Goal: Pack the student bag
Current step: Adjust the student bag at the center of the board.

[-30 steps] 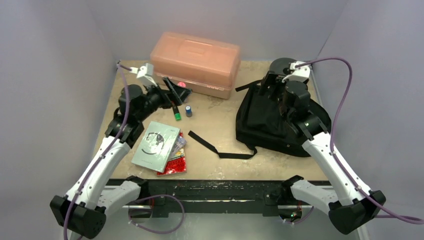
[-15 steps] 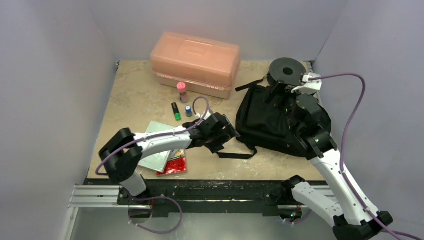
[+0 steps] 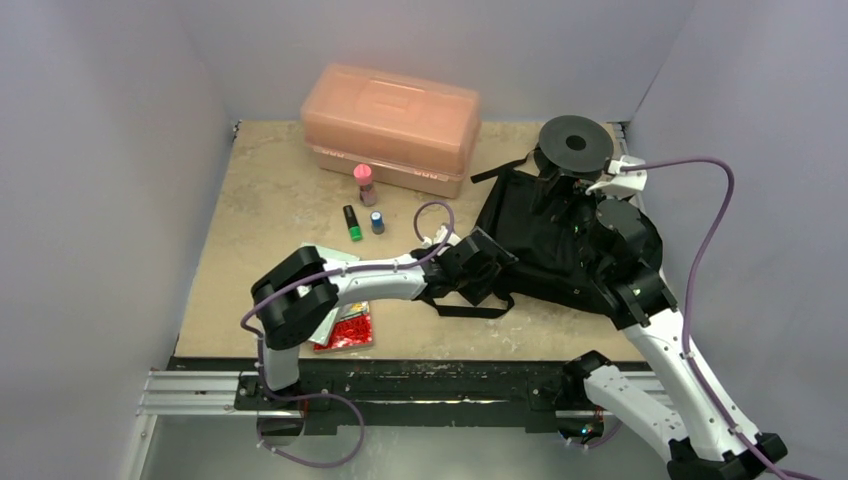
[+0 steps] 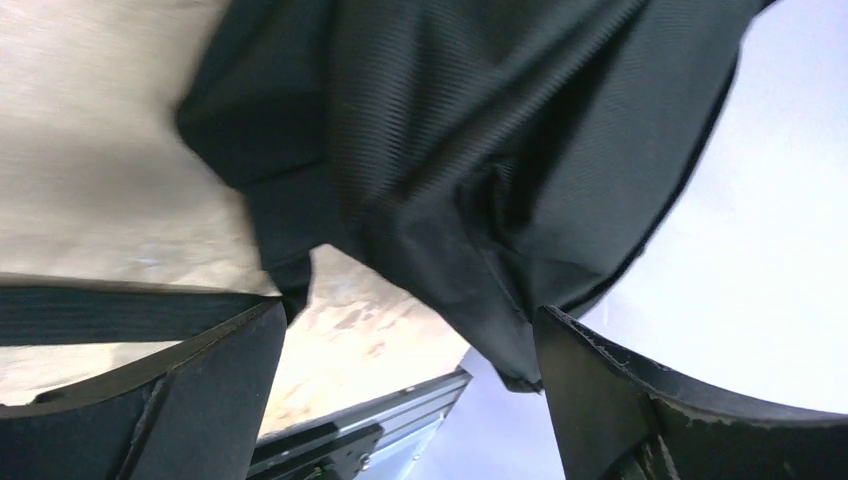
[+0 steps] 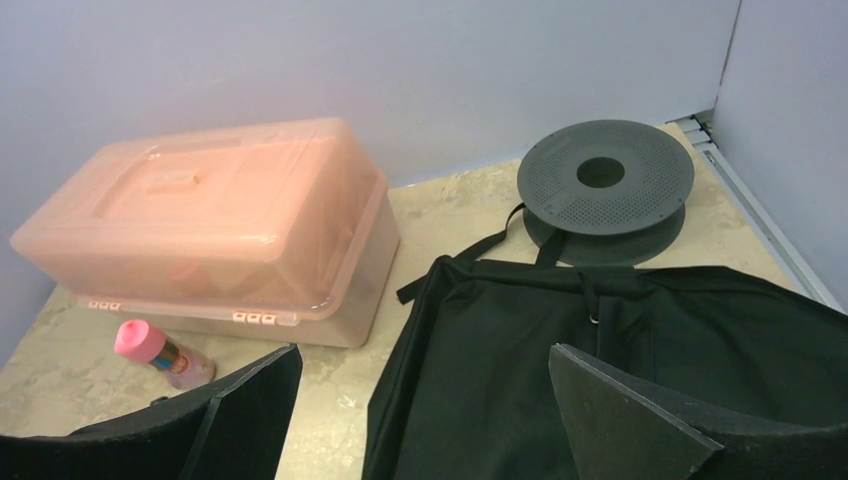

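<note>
The student bag (image 3: 540, 250) is a soft black backpack lying flat on the right half of the table, with one long strap (image 3: 470, 308) trailing toward the front. My left gripper (image 3: 497, 272) reaches across the table to the bag's near left edge. In the left wrist view its fingers (image 4: 200, 400) stand wide apart and open, with bag fabric (image 4: 480, 150) just ahead and nothing between them. My right gripper (image 3: 578, 222) hovers over the bag's back part. It is open too, and the bag (image 5: 620, 370) lies below its fingers (image 5: 630, 420).
An orange-pink plastic box (image 3: 390, 125) stands at the back, and a black spool (image 3: 575, 140) sits behind the bag. A pink-capped bottle (image 3: 365, 183), a green marker (image 3: 352, 222) and a small blue item (image 3: 377, 222) lie mid-table. A book (image 3: 325, 300) and a red packet (image 3: 350, 328) lie under my left arm.
My left arm has swung from the back left, near the box, across the table to the bag's left edge. My right arm has drawn back a little, uncovering the spool. My left gripper is starting to close; the right stays open.
</note>
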### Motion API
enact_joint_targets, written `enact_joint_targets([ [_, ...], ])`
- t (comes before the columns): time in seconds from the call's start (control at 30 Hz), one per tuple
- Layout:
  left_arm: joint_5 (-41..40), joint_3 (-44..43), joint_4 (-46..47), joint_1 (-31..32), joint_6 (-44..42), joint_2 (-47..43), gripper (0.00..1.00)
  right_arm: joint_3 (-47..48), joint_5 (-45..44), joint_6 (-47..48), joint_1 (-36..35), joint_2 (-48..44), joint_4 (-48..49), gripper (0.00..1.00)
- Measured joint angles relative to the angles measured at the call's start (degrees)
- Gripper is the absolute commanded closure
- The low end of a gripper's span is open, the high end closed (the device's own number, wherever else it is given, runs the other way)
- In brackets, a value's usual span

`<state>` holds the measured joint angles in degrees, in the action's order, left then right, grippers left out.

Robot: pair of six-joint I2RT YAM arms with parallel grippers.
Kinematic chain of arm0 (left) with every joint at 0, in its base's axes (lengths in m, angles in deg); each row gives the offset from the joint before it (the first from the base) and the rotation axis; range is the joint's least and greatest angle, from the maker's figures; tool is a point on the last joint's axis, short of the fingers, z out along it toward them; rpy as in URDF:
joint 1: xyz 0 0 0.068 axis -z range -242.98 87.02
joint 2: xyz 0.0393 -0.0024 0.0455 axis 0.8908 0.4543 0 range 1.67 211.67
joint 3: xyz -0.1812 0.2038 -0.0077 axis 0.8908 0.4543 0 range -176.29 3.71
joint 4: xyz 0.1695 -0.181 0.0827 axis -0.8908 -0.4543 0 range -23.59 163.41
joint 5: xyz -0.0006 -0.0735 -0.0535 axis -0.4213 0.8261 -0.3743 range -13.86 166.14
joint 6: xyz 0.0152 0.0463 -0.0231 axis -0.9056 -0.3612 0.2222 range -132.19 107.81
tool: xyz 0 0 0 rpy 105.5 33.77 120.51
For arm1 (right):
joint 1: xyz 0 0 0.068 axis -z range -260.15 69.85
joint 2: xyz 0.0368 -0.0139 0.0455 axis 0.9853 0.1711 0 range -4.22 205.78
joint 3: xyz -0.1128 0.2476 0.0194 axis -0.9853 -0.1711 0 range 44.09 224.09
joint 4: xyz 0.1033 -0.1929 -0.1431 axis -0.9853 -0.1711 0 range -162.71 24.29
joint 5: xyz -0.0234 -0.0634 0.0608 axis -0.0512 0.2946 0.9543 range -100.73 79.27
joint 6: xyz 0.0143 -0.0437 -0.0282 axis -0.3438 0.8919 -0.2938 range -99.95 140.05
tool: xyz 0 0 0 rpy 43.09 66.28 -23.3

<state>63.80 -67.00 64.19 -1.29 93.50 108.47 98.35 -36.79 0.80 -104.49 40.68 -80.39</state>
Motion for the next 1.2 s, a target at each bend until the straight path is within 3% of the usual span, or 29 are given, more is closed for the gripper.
enact_joint_targets([
  [0.27,-2.4,-1.9,8.8,1.0,-0.1,6.3,0.88,-0.1,0.1,0.4,0.0,-1.2,0.1,0.01],
  [0.33,-2.8,-1.5,9.9,0.9,-2.2,6.6,1.0,-0.2,0.1,0.5,0.0,-1.2,0.1,0.01],
  [0.6,-3.9,1.7,6.9,-1.0,-24.2,-0.8,1.0,-0.5,2.1,0.8,0.0,0.3,0.0,0.01],
  [0.73,0.9,0.2,-0.8,-5.7,-34.5,-4.1,1.0,-1.4,4.7,0.6,0.0,2.6,-0.6,0.01],
  [0.93,9.6,-5.9,-9.0,-10.7,-54.3,-2.0,1.0,-3.4,10.5,0.5,0.0,7.3,-1.3,0.01],
  [1.2,6.1,-0.4,-12.9,-11.5,-80.6,-8.1,1.0,-7.4,15.5,-4.1,0.0,12.5,-2.5,0.08],
])
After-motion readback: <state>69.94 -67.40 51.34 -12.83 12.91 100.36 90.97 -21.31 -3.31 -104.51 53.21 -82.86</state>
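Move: The student bag's near-left corner lies just past the left fingertips, about 2 cm ahead, 3 cm right and 2 cm below; the bag's middle is roughly 8 cm ahead and 14 cm right. From that hand, the blue-capped bottle is some 11 cm ahead and 25 cm left. Under the right hand, the bag's middle lies about 28 cm below and 3 cm right, with the black spool some 20 cm ahead and 4 cm right. The left hand eases right and slightly down and forward onto the bag's near-left corner, shuts its wide-open fingers to pinch the cloth, then drags it about 15 cm left while rolling some 70 degrees clockwise about its finger line. The right hand, still open, first waits, then sinks about 14 cm over the bag, drifting left and tipping its fingers down. ##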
